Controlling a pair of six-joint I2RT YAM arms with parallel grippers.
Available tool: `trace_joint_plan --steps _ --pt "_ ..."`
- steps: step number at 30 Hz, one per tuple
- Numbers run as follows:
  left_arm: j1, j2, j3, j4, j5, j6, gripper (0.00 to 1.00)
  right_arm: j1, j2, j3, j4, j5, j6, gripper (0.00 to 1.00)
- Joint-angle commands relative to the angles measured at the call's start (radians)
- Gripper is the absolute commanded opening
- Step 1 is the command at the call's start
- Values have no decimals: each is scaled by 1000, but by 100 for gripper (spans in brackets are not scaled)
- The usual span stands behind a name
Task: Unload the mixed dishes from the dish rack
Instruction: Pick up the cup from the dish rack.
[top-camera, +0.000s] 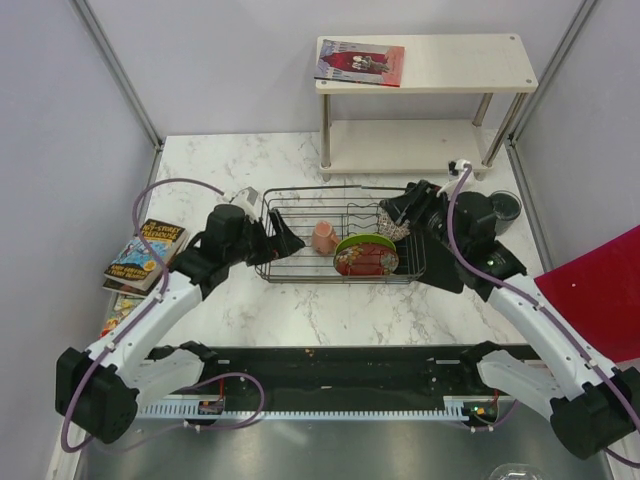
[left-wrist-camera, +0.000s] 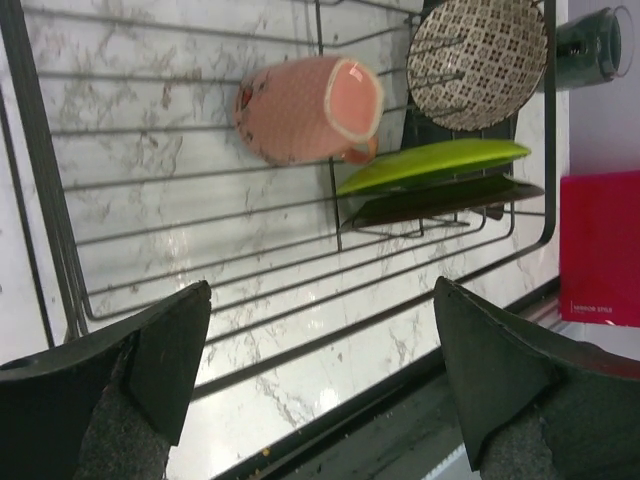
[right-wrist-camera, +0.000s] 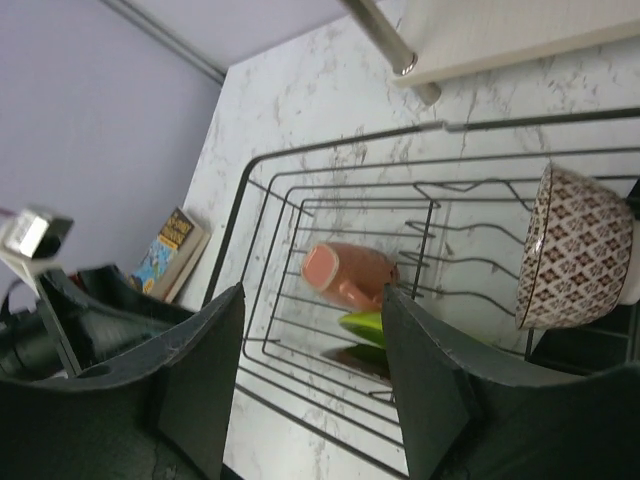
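Note:
The dish rack (top-camera: 340, 279) stands mid-table. In it a small pink cup (top-camera: 323, 236) stands upside down. The lime-green plate (top-camera: 365, 242) and the red patterned dish (top-camera: 365, 263) stand on edge together. A patterned bowl (top-camera: 395, 231) stands on edge at the right end. The dark cup (top-camera: 505, 208) sits on the table right of the rack. My left gripper (top-camera: 285, 241) is open at the rack's left end, its jaws (left-wrist-camera: 320, 340) empty. My right gripper (top-camera: 402, 212) hovers by the bowl (right-wrist-camera: 575, 250), open and empty (right-wrist-camera: 315, 340), with the pink cup (right-wrist-camera: 345, 273) beyond it.
Books (top-camera: 145, 255) lie at the left table edge. A two-tier shelf (top-camera: 450, 75) with a magazine (top-camera: 360, 62) stands behind the rack. A red board (top-camera: 600, 290) is at the right edge. A black strip (top-camera: 330, 365) runs along the near edge.

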Motion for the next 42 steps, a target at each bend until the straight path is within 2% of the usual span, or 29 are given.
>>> trace_joint_plan --steps 1,8,18,31,34,35,42 --pt "-55 130 152 55 -157 115 98 63 -79 -97 125 15 -50 64" --pt "-249 431 386 -60 -394 112 99 102 -120 -160 149 -5 -79 64" --pt "-252 601 469 -81 -454 0 100 102 -154 -208 158 -35 -101 65" --pt "-250 750 564 -87 -478 -4 98 100 -114 -225 192 -48 -99 65" --pt "-252 758 564 -85 -480 -6 91 102 -110 -223 191 -48 -99 65" --pt "-252 759 556 -87 -478 -9 82 100 -108 -225 189 -46 -101 65" --pt "-252 729 504 -79 -488 -6 54 102 -97 -226 189 -37 -102 65"
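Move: The cup lies in the rack about 9 cm ahead of the left hand, 8 cm to its right and some 10 cm below. The green plate stands about 12 cm to the right of the cup and 2 cm nearer the base, the red plate beside it about 5 cm nearer than the cup. The patterned bowl is 20 cm right of the cup and 4 cm farther out. From the right hand the cup is about 15 cm left, 4 cm ahead and 20 cm down. Swinging forward and right with a slight rise, the wide-open left hand then sinks about 10 cm to the cup, still easing forward, and rolls some 25 degrees, left side up, so that its fingers point more steeply down. At the end they close partway and pinch the cup's sides near its end. The empty right hand draws back and down about 4 cm each, staying part open. ##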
